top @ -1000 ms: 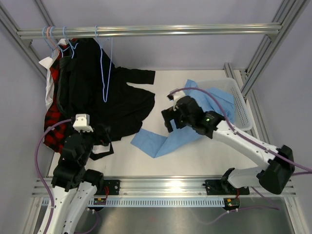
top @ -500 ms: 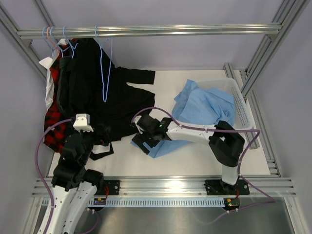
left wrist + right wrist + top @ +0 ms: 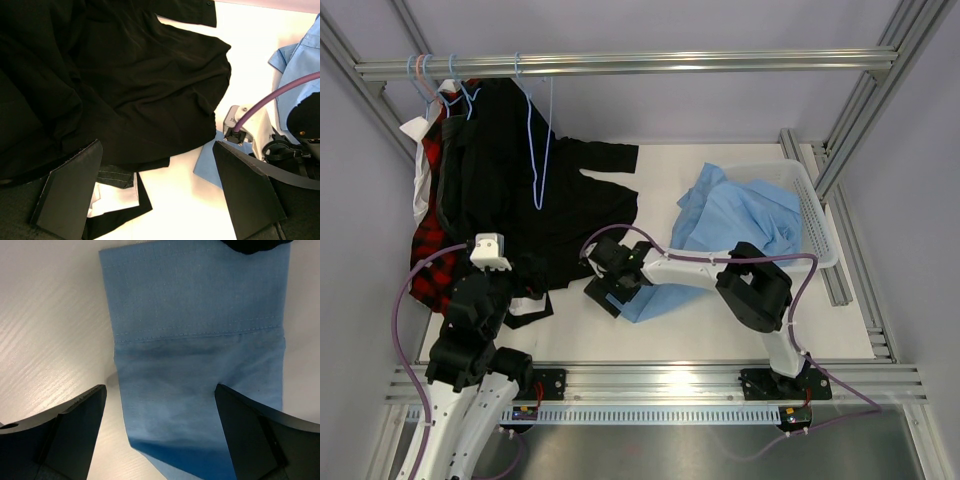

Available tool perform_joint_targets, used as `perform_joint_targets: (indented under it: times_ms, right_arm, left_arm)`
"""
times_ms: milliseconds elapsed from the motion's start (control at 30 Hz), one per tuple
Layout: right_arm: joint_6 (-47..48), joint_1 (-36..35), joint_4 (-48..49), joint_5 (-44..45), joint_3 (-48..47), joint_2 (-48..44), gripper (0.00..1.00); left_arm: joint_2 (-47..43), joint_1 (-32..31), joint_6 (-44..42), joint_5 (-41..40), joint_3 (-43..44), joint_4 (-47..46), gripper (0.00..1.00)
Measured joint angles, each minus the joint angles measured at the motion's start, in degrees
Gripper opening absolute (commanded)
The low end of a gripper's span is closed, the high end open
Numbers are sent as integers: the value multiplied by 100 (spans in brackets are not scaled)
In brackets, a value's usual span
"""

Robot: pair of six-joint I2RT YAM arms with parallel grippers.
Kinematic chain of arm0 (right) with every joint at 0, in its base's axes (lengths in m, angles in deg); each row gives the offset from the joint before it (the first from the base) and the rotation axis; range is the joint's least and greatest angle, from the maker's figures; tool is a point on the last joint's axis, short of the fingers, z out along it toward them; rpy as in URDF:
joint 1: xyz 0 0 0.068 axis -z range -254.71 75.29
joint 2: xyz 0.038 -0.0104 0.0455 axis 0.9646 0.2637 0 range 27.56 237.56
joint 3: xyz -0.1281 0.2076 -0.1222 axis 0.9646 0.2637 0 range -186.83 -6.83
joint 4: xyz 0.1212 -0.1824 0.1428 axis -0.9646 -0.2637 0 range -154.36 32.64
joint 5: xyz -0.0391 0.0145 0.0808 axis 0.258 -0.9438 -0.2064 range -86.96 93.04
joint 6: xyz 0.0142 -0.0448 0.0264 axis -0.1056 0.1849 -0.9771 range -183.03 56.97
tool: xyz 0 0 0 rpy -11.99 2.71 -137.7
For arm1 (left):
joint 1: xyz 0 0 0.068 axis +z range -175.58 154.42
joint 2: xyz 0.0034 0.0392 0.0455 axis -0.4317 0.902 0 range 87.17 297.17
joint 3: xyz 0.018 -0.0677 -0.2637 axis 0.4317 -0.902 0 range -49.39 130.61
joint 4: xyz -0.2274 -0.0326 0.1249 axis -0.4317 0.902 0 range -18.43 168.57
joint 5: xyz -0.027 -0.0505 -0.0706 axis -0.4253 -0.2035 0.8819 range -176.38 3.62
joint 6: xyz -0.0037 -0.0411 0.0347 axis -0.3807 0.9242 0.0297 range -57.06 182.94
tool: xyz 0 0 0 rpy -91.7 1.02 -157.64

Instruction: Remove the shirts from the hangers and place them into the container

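The light blue shirt [image 3: 745,220] lies heaped in the white container [image 3: 822,215], with one sleeve [image 3: 655,295] trailing out onto the table. My right gripper [image 3: 608,290] is low over that sleeve's cuff [image 3: 200,340]. It is open, with one finger [image 3: 75,432] beside the sleeve, the other over it and nothing gripped. The black shirt [image 3: 535,205] hangs from the rail and spreads over the table. My left gripper [image 3: 155,195] stands open at its hem, over a white cloth edge [image 3: 115,192]. One bare pale blue hanger [image 3: 537,140] dangles in front of the black shirt.
A red-and-black plaid shirt [image 3: 428,262] and a white one [image 3: 416,175] hang at the far left beneath more hangers [image 3: 425,80] on the metal rail [image 3: 670,63]. Frame posts [image 3: 855,110] rise behind the container. The right arm's purple cable [image 3: 270,100] crosses the left wrist view.
My right arm has swung left from over the container and come down over the sleeve end on the table. The left arm has not moved. Both grippers stayed open.
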Motion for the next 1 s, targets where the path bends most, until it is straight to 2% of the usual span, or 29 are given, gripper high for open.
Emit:
perform_joint_targets:
  times_ms: [167,300,333,400,433,533,667,767,800,900,1000]
  right_arm:
    - [33,-2,-92,127,-208,157,96]
    - [81,-2,-162,262,-354,269,84]
    - [81,-2,-173,280,-376,284,78]
    - [92,-2,-177,304,-387,291,73]
    - [92,-2,-179,315,-387,291,67]
    - [92,-2,-186,352,-387,291,59]
    - [94,-4,-181,450,-374,291,43]
    - [87,-7,-151,525,-328,264,29]
    - [85,-7,-127,579,-286,238,18]
    - [85,-2,-50,748,-74,94,0]
    - [59,44,-63,953,273,-164,0]
  left_arm:
    - [0,0,0,0,0,0,99]
    - [0,-2,0,0,0,-2,99]
    - [0,-2,0,0,0,-2,99]
    - [0,-2,0,-2,0,0,99]
    - [0,-2,0,-2,0,0,99]
    - [0,-2,0,-2,0,0,99]
    - [0,-2,0,0,0,0,99]
    - [0,-2,0,0,0,0,99]
    - [0,-2,0,-2,0,0,99]
    - [0,-2,0,0,0,0,99]
    - [0,-2,0,0,0,0,99]
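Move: The right hand hovers wide open just over the blue shirt's sleeve, close to its cuff: the cuff part lies about 1 cm below and perhaps 1 cm ahead. The container stands roughly 35 cm to the right and 19 cm ahead; the black shirt's middle is some 12 cm left and 21 cm ahead, and the white cloth about 15 cm left, nearly level. From the idle left hand the sleeve lies about 15 cm right, 1 cm ahead and 21 cm below. Forward first, skimming the table by about 2 cm, the right hand brings its fingers over the blue sleeve and closes them from wide open to practically shut, pinching the cloth just behind the cuff, nearer its back edge. While they finish closing it turns off to the right, towards the container, by some 3 cm, fingertips swinging slightly forward and right. ##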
